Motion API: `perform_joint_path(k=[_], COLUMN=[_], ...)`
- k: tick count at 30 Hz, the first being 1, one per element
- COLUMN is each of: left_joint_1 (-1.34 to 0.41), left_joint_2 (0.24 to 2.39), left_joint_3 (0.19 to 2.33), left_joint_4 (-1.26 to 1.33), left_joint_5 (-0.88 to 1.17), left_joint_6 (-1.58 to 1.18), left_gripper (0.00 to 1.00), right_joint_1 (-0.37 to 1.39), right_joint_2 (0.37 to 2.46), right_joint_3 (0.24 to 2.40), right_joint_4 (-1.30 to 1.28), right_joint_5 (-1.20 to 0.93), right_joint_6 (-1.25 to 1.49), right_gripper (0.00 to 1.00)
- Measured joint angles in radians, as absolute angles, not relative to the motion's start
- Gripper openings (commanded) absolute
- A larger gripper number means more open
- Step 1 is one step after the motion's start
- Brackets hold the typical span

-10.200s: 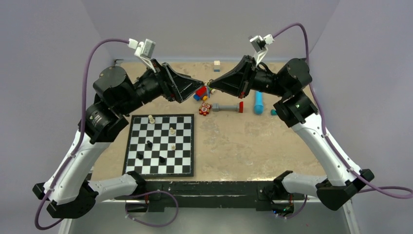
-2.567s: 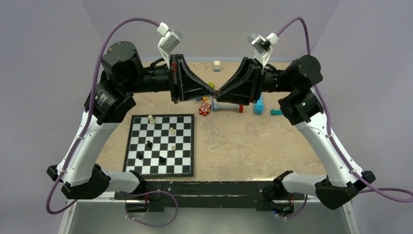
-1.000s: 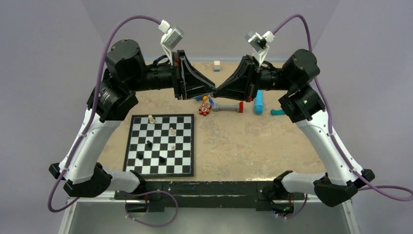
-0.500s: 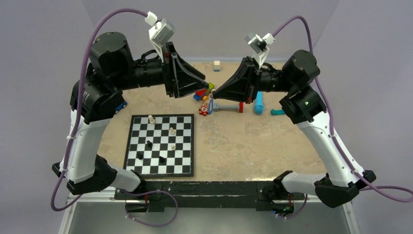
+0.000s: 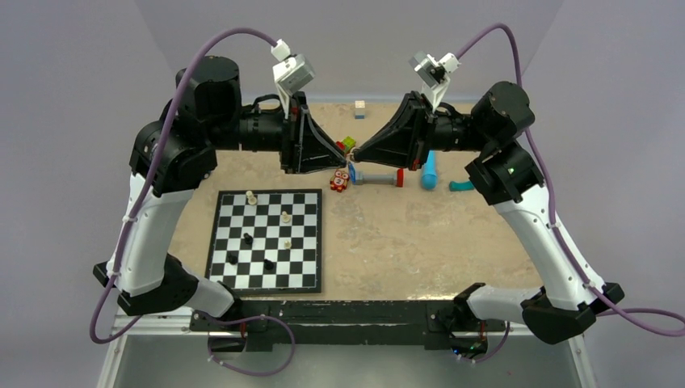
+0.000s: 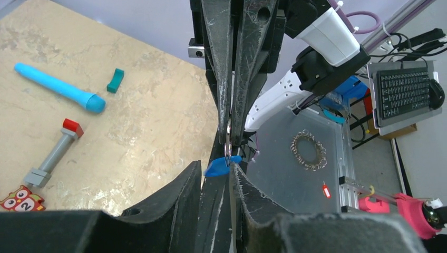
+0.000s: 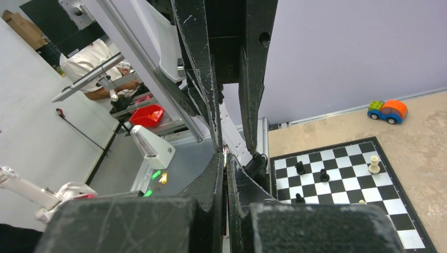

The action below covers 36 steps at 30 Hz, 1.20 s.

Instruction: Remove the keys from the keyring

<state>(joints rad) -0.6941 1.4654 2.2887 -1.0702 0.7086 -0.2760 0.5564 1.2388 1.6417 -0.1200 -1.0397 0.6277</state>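
Note:
Both grippers meet tip to tip in the air above the back middle of the table. My right gripper [image 5: 356, 153] [image 6: 230, 138] is shut on a thin silvery metal piece [image 6: 227, 143] of the keyring. I cannot tell whether that piece is the ring or one of the keys. The keyring's blue tag [image 6: 221, 168] hangs just below it, at the tips of my left gripper [image 6: 217, 168] [image 5: 345, 158]. The left jaws stand apart, one in line with the right gripper's tip [image 7: 226, 156], the other off to one side. No key shows apart from that metal piece.
On the tan table lie a chessboard [image 5: 265, 240] with several pieces, an owl block [image 5: 340, 179], a grey bar with a red end [image 5: 378, 177], a light-blue cylinder [image 5: 428, 170], a teal piece [image 5: 460, 186] and a toy car [image 7: 387, 110].
Half a second ago my left gripper had pulled back to the left, away from the right one. It has now come back to the right gripper's tip. The right arm has held still.

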Motion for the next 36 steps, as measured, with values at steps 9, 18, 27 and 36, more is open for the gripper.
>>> perform_joint_path(k=[9,18,27,36], left_joint_1=[-0.694,-0.694,-0.694,-0.687], left_joint_2=[1.466,1.469,1.477,1.464], left_joint_3=[2.279,2.279,2.268,2.227], left_joint_4=[-1.056,-1.030,-0.989,-0.932], left_joint_5=[0.754,0.791,0.813,0.826], left_joint_6=[-0.277,-0.281,-0.309,-0.356], left_gripper=[0.27,0.20,0.00,0.00], right_joint_1=[0.556,0.556,0.556,0.554], right_joint_2=[1.239,1.239,1.239,1.235], right_joint_3=[1.642,1.642,1.642,1.624], right_joint_4=[-0.116,-0.103,-0.083,-0.041], right_joint_5=[-1.040,-1.039,-1.043,-1.040], right_joint_6=[0.633,0.640,0.655,0.676], right_gripper=[0.00,0.00,0.00,0.00])
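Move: The keyring's metal, pinched in the right fingertips, lies about 2 cm to the right and 1 cm back of the left hand, roughly level with it. From the right hand it is only about 1 cm left. The blue fob hangs some 3 cm below the metal. Far below, about 47 cm under the left hand, are the owl toy, about 20 cm ahead and 3 left, and the toy bolt, 20 ahead and 6 right. Draw the partly open left gripper back about 1 cm, then ease it right and up by about 1 cm each, in to the right fingertips, yawing it some 5 degrees clockwise. Close its fingers fully there so the tips pinch the keyring's metal. Keep the right gripper shut on its side of the keyring, letting it rise slightly. ##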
